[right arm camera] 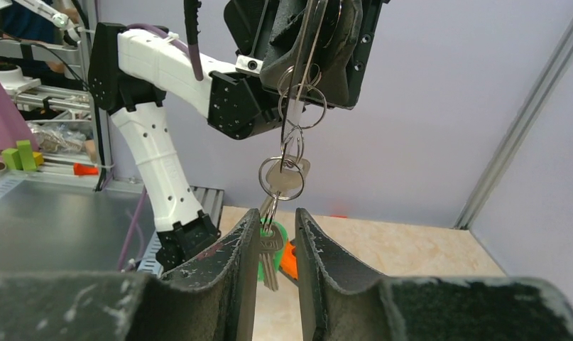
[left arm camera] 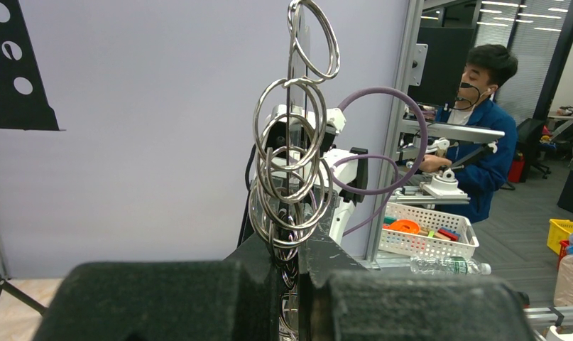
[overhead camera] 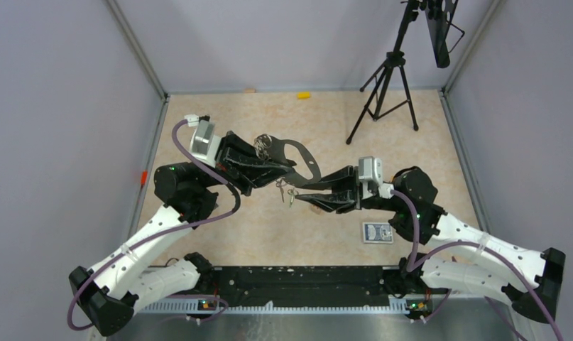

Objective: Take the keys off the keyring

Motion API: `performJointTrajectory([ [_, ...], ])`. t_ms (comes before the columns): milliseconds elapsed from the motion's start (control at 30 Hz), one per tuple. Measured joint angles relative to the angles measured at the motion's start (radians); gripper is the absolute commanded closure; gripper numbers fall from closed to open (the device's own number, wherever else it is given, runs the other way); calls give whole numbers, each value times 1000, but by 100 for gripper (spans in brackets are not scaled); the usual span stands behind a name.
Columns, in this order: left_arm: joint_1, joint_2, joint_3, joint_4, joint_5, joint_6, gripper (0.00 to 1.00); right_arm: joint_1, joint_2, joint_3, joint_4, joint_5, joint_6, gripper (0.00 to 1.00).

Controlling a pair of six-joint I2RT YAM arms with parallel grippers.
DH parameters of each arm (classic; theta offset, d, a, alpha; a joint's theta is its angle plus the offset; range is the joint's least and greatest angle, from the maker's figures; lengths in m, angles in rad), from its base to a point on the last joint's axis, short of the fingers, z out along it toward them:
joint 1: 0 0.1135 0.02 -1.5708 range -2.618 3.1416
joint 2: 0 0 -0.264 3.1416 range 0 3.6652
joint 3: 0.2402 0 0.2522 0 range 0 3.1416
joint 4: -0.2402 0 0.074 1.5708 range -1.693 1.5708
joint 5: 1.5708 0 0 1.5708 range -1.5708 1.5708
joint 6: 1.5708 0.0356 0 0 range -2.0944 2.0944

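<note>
My left gripper is shut on the flat grey keyring and holds it up off the table. In the left wrist view the keyring stands edge-on between the shut fingers, with several small split rings threaded on it. The keys hang below it on a chain of rings. In the right wrist view a silvery key and a green-headed key behind it hang between my right gripper's open fingers, close to the left finger. The left gripper shows above them.
A black tripod stands at the back right. A small blue patterned card box lies near the right arm. A yellow piece lies by the back wall. Grey walls enclose the table on three sides.
</note>
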Motion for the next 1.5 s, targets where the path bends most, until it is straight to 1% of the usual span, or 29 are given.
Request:
performJointTrajectory([
  [133, 0, 0, 0, 0, 0, 0, 100, 0, 8, 0, 3, 1, 15, 79],
  [400, 0, 0, 0, 6, 0, 0, 100, 0, 15, 0, 21, 18, 31, 80],
  [833, 0, 0, 0, 6, 0, 0, 100, 0, 21, -11, 49, 27, 48, 100],
  [1200, 0, -2, 0, 7, -3, 1, 100, 0, -18, -50, 71, 74, 49, 100],
  [1500, 0, -13, -2, 7, -13, 0, 100, 0, -49, -124, 209, 112, 79, 100],
])
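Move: The green-tagged key already hangs between the right fingertips, its middle about 1 cm left of the hand point and 2 cm below it. The plain key hangs some 5 cm to the hand's left, level in reach and about 1 cm higher. The gray plate that carries the rings is about 9 cm above the hand, 1 cm left and 1 cm forward. From the left hand, the green-tagged key lies about 11 cm below, 1 cm left and 1 cm back. Edging forward only about half a centimetre, the right hand first shuts its fingers fully on the top of the green-tagged key, by its small ring. It then draws right some 2 cm, away from the left hand and slightly up, while the fingertips tip up nearly 10 degrees. The left hand keeps its grip on the gray plate, practically still. ##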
